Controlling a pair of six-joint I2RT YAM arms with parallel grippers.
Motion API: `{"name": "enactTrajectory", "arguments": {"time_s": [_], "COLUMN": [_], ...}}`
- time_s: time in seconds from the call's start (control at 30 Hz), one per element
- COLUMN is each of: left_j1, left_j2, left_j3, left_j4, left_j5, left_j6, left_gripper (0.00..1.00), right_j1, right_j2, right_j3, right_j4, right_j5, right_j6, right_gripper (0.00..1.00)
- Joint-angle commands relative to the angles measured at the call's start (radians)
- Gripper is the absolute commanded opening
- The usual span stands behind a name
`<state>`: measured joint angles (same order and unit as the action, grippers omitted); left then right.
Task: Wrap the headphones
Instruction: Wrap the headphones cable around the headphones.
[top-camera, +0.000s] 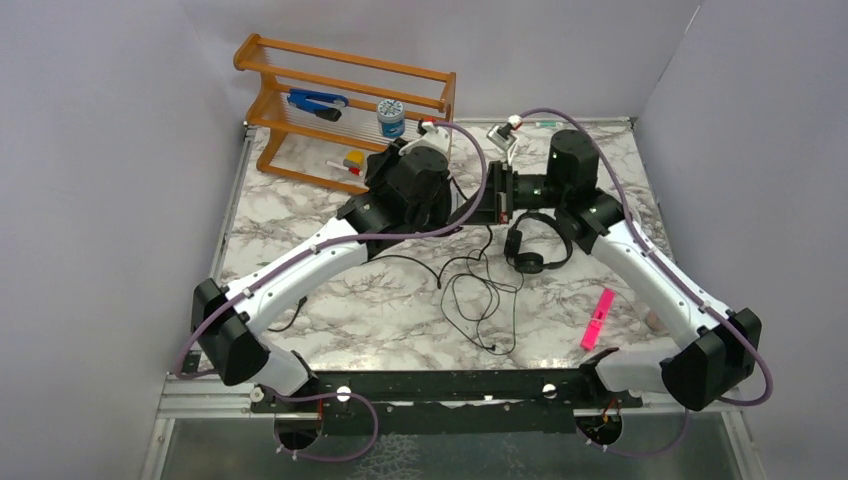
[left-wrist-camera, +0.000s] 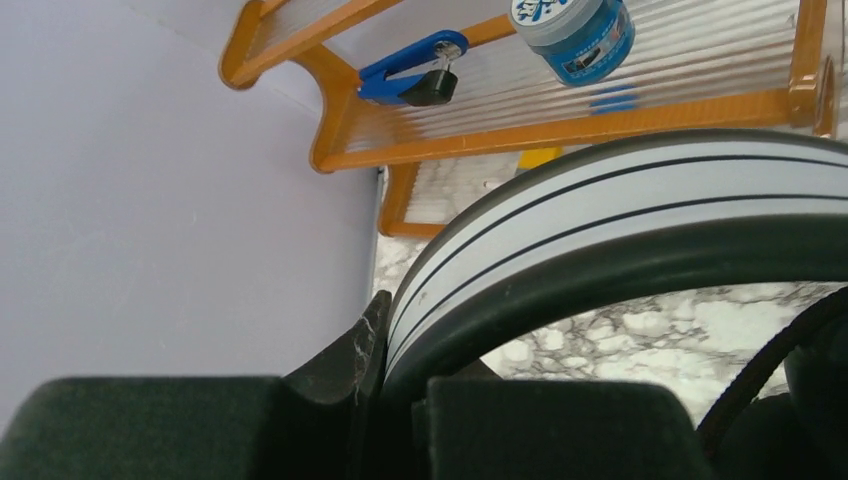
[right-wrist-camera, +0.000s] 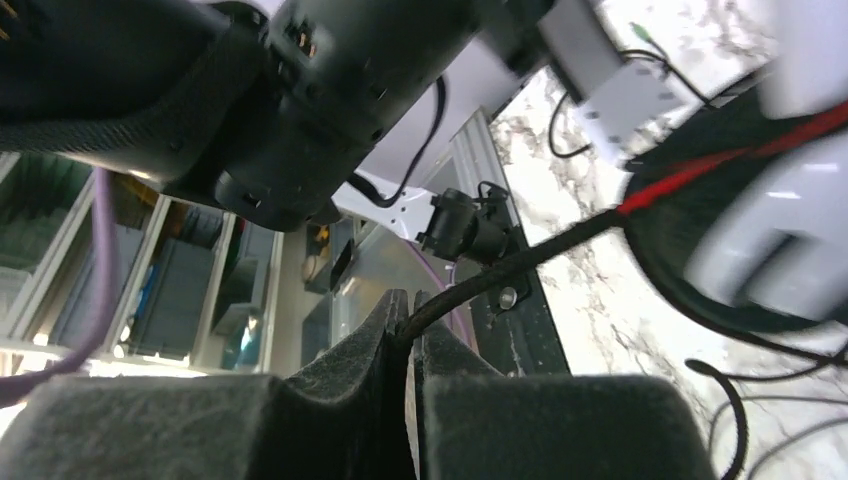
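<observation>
My left gripper (left-wrist-camera: 385, 340) is shut on the headband (left-wrist-camera: 620, 200) of the white headphones, white with a black padded inner side. In the top view this gripper (top-camera: 440, 195) is at the back middle and its arm hides most of that set. The right gripper (right-wrist-camera: 408, 310) is shut on the black braided cord (right-wrist-camera: 520, 262), which runs up to a blurred white ear cup with a black pad (right-wrist-camera: 780, 230). From above, the right gripper (top-camera: 490, 205) faces the left one closely. Small all-black headphones (top-camera: 535, 248) lie on the table below it. Loose cord loops (top-camera: 480, 290) trail toward the front.
A wooden rack (top-camera: 340, 90) stands at the back left with a blue clip (top-camera: 318, 102) and a blue jar (top-camera: 391, 118). A pink marker (top-camera: 597, 318) lies at the front right. Grey walls close in the marble table (top-camera: 300, 215) on three sides.
</observation>
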<state>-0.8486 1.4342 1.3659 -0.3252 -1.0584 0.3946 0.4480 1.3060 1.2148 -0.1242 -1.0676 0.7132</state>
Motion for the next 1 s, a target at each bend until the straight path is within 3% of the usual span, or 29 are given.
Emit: {"name": "enactTrajectory", "arguments": {"time_s": [0.0,0.13,0.27,0.47,0.63,0.77,0.87,0.97], "left_j1": [0.003,0.004,0.004,0.004,0.004,0.005,0.005,0.005], "left_j2": [0.068,0.088,0.094,0.074,0.026,-0.002,-0.01,-0.013], "left_j3": [0.205,0.318,0.388,0.479,0.501,0.512,0.539,0.568], "left_j4": [-0.141,-0.234,-0.252,-0.253,-0.255,-0.255,-0.258,-0.268], "left_j5": [-0.088,0.04,0.105,0.195,0.265,0.303,0.324,0.335], "left_j6": [-0.332,-0.559,-0.668,-0.737,-0.821,-0.85,-0.852,-0.855], "left_gripper": [0.0,0.0,0.0,0.0,0.0,0.0,0.0,0.0], "right_j1": [0.13,0.233,0.307,0.376,0.413,0.453,0.457,0.463], "right_j2": [-0.082,-0.118,-0.155,-0.16,-0.174,-0.187,-0.187,-0.185], "right_j3": [-0.055,-0.128,-0.198,-0.301,-0.409,-0.443,-0.479,-0.534], "right_j4": [0.239,0.303,0.341,0.514,0.699,0.723,0.769,0.838], "right_j5": [0.126,0.306,0.462,0.489,0.534,0.632,0.656,0.661], "right_j6": [0.124,0.111,0.044,-0.105,-0.228,-0.343,-0.362,-0.351], "right_gripper": [0.12,0.09,0.09,0.26,0.34,0.37,0.39,0.51]}}
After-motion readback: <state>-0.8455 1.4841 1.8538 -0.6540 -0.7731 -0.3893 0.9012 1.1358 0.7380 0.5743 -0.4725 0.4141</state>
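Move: The headphones, held by the band in your left gripper, have their cups about 9 cm right, 5 cm back and 9 cm below that hand; the shelf is some 18 cm ahead, 4 cm left and 20 cm down. From the right hand, which pinches the cable, the cups lie about 8 cm ahead, 6 cm left and 4 cm below. The black headphones lie 9 cm ahead, 17 cm right and 30 cm down of the right hand. Carry the right gripper about 7 cm left and 6 cm back, away from the cups, then dip some 3 cm; roll it about 35 degrees and spread the fingers to nearly half open around the cable. Meanwhile raise the left gripper 10 cm and take it 6 cm right, keeping the headband pinched and rolling some 50 degrees so its right side comes up. ##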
